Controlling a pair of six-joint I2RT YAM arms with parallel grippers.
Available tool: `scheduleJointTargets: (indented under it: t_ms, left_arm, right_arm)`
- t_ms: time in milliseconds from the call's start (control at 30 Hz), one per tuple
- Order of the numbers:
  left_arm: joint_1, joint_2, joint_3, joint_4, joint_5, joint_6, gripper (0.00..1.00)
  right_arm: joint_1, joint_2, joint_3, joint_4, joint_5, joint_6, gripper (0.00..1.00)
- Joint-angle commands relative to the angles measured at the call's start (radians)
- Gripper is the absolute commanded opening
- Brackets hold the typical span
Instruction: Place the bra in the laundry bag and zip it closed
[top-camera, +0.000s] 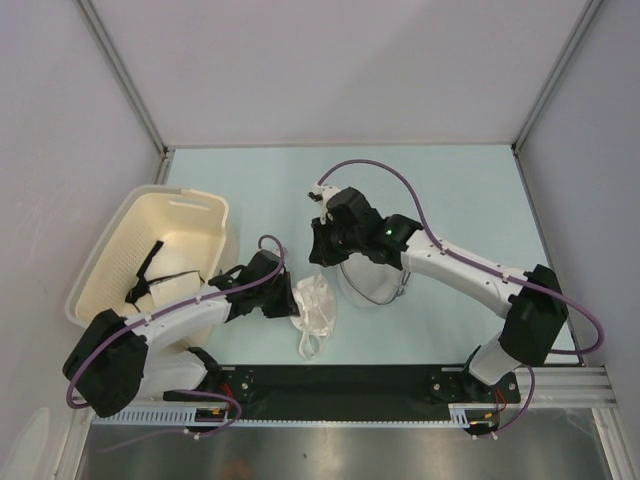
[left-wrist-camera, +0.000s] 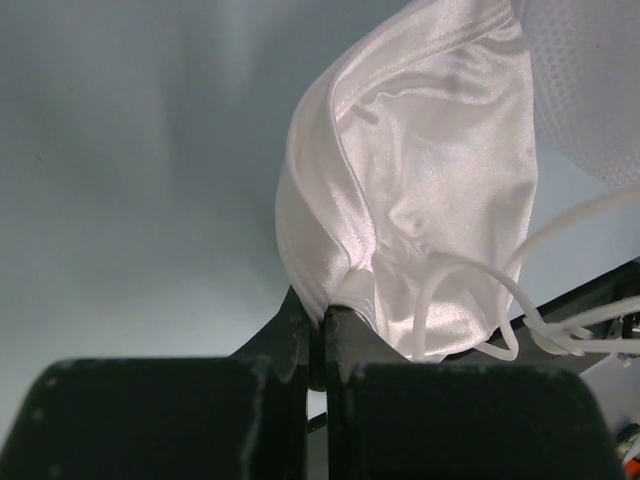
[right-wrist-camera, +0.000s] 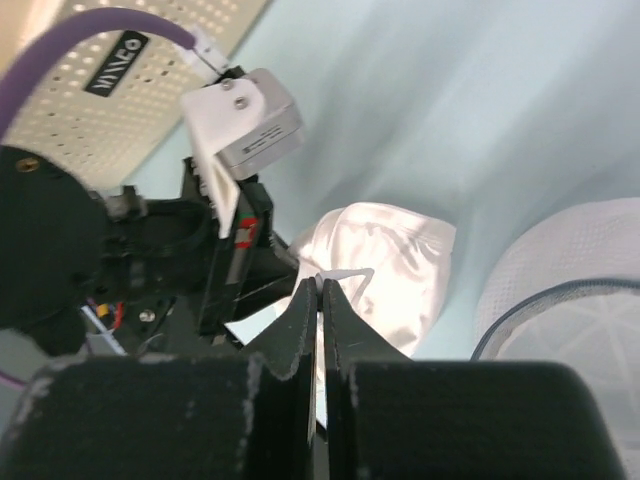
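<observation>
The bra (top-camera: 316, 308), shiny white satin, hangs crumpled just above the table with its thin straps dangling. My left gripper (top-camera: 288, 298) is shut on the bra's folded edge, seen close in the left wrist view (left-wrist-camera: 322, 310) below the bra's cup (left-wrist-camera: 420, 180). The laundry bag (top-camera: 375, 285), round white mesh with a dark rim, sits tilted right of the bra, partly under my right arm. My right gripper (top-camera: 325, 255) hovers at the bag's left edge. In its own view the right gripper (right-wrist-camera: 321, 282) is shut on a thin white strip in front of the bra (right-wrist-camera: 395, 265). Whether that strip belongs to the bag (right-wrist-camera: 570, 290) or the bra I cannot tell.
A large cream slotted basket (top-camera: 150, 250) stands at the left with a black strappy garment (top-camera: 148, 270) inside, close behind my left arm. Mesh of the bag (left-wrist-camera: 590, 80) fills the left wrist view's top right corner. A black rail (top-camera: 350, 380) runs along the near edge.
</observation>
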Motion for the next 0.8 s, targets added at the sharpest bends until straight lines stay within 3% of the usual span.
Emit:
scheduleJointTargets:
  t_ms: [0,133,433,600,767]
  left_arm:
    - [-0.008,-0.014,-0.013,0.045,0.035,-0.006,0.0]
    - [-0.008,0.008,-0.015,0.044,0.042,-0.003,0.0]
    - [-0.008,0.011,-0.008,0.042,0.038,-0.009,0.0]
    - [-0.007,0.009,-0.008,0.042,0.033,-0.02,0.0]
    - [-0.003,0.015,-0.018,0.05,0.036,-0.031,0.0]
  right_arm:
    - [-0.013,0.017,0.074,0.015,0.098,-0.032,0.0]
    - [-0.056,0.004,0.094,0.014,0.174,-0.017,0.09]
    - [-0.002,0.079,0.067,0.021,0.066,-0.048,0.18]
    - [0.007,0.156,0.083,0.022,0.013,-0.046,0.47]
    - [0.013,0.276,0.24,-0.149,0.006,-0.063,0.58]
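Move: The right hand, holding the bra's straps up, has the bra about 17 cm below it, some 6 cm back and about level left to right. The mesh laundry bag lies roughly 12 cm to this hand's right and 1 cm ahead, also about 17 cm down. For the left hand, already pinching the bra's left edge, the bra's middle is about 5 cm right and 1 cm ahead, 2 cm lower. The right hand lets go of the bra's straps: it carries them about 5 cm forward and slightly right while the fingers begin to part, then reverses, coming back and left and sinking some 6 cm towards the bra as they spread to just over half open. The left hand stays put and keeps its pinch on the bra's left edge. ##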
